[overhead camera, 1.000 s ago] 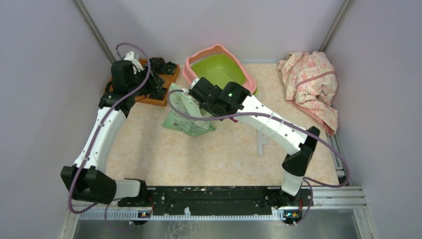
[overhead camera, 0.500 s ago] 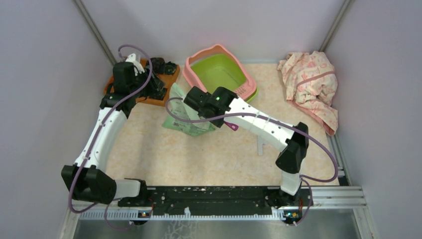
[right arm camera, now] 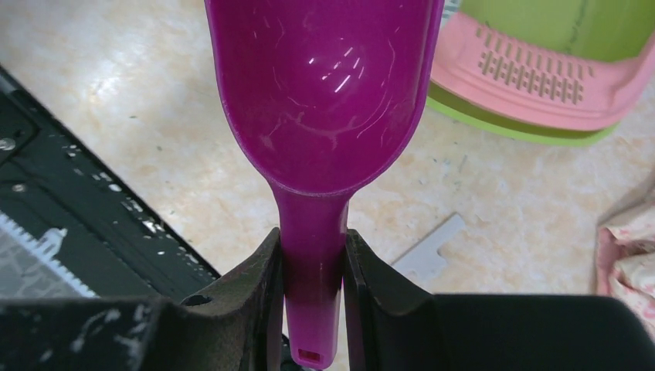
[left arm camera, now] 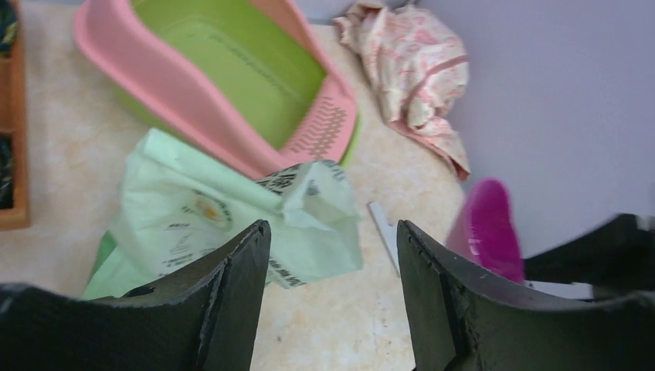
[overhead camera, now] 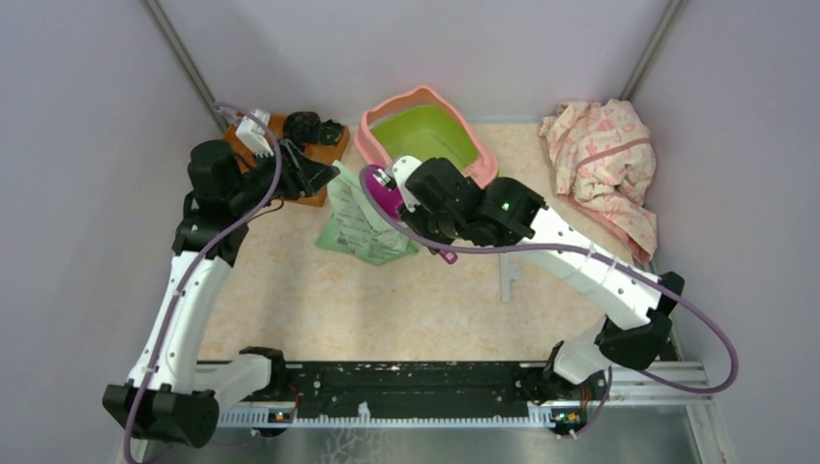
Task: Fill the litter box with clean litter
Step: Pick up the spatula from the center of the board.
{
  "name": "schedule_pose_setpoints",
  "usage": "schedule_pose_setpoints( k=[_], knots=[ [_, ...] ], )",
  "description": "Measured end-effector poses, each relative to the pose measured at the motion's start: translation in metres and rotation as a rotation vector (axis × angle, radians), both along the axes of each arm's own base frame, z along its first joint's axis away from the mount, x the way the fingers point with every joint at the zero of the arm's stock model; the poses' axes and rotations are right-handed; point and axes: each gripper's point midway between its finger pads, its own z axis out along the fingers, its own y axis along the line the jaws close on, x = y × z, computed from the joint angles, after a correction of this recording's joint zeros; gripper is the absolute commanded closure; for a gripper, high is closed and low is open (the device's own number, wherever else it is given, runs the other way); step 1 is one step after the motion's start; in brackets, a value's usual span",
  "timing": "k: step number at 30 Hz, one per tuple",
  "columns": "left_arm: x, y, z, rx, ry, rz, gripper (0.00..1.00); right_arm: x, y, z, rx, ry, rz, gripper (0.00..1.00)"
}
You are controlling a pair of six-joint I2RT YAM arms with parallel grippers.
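Observation:
The litter box [overhead camera: 425, 135], a lime green basin with a pink rim, stands at the back middle; its basin [left arm camera: 232, 77] shows bare green. The litter is out of view. My right gripper [right arm camera: 313, 239] is shut on the handle of a magenta scoop [right arm camera: 317, 116], whose bowl is empty. The scoop [overhead camera: 387, 198] hangs between the pale green bag [overhead camera: 363, 227] and the box's slotted pink grate [right arm camera: 533, 73]. My left gripper [left arm camera: 332, 228] is open with nothing between its fingers. It hovers over the bag [left arm camera: 208, 209], near the bag's top left corner in the top view.
An orange-brown wooden tray [overhead camera: 300, 164] holding dark items sits at the back left behind the left wrist. A pink patterned cloth [overhead camera: 604, 164] lies at the back right. A flat pale strip [overhead camera: 510, 280] lies on the table. Walls close in on three sides.
The left wrist has swung in toward the bag and its jaws have widened. The right gripper has turned, so the scoop's bowl now shows beside the bag.

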Motion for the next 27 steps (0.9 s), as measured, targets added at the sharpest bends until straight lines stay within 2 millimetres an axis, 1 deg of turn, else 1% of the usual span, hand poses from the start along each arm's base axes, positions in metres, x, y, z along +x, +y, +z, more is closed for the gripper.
schedule_pose_setpoints(
  k=[2,4,6,9,12,15,18,20,23,27],
  knots=[
    [-0.016,-0.007,0.018,-0.030,-0.050,-0.051,0.33,-0.006,0.008,0.003,0.039,0.023,0.035,1.00],
    [-0.026,-0.010,0.030,-0.047,-0.084,-0.079,0.33,-0.010,0.016,0.000,0.058,0.049,0.064,1.00],
    [-0.033,-0.012,0.036,-0.058,-0.096,-0.096,0.33,-0.012,0.022,-0.003,0.067,0.069,0.083,1.00],
    [-0.035,-0.015,0.037,-0.065,-0.082,-0.109,0.34,-0.012,0.031,-0.008,0.076,0.089,0.099,1.00],
    [-0.036,-0.025,0.032,-0.065,-0.048,-0.131,0.35,-0.010,0.037,-0.012,0.077,0.099,0.107,1.00],
    [-0.039,-0.039,0.018,-0.055,0.007,-0.155,0.41,-0.009,0.043,-0.017,0.075,0.110,0.114,1.00],
    [-0.043,-0.052,0.006,-0.039,0.054,-0.170,0.62,-0.006,0.049,-0.021,0.079,0.114,0.124,1.00],
    [-0.044,-0.056,-0.001,-0.022,0.073,-0.165,0.68,-0.004,0.052,-0.022,0.082,0.118,0.126,1.00],
    [-0.043,-0.057,-0.008,-0.003,0.094,-0.147,0.70,0.000,0.053,-0.021,0.093,0.119,0.125,1.00],
    [-0.039,-0.055,-0.009,0.001,0.097,-0.115,0.72,0.005,0.052,-0.018,0.106,0.114,0.129,1.00]
  ],
)
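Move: The right hand already holds the purple spatula by its handle; the scoop end is about 7 cm ahead of it, 9 cm left and 5 cm higher. From the left hand the spatula scoop is some 11 cm to the right, 5 cm back and about level. Counted from the left hand, the litter bag stands below, roughly 2 cm ahead, 6 cm right and 22 cm down; the litter box is about 17 cm farther out, 20 cm right and 26 cm down. The left fingers close from wide to pinch the rim of the spatula scoop, one pad inside the bowl, after the hand draws back some 4 cm while rising as much, then sweeps right and sinks again. The right hand keeps its grip on the handle and brings the scoop about 5 cm left to meet them, dipping slightly. ##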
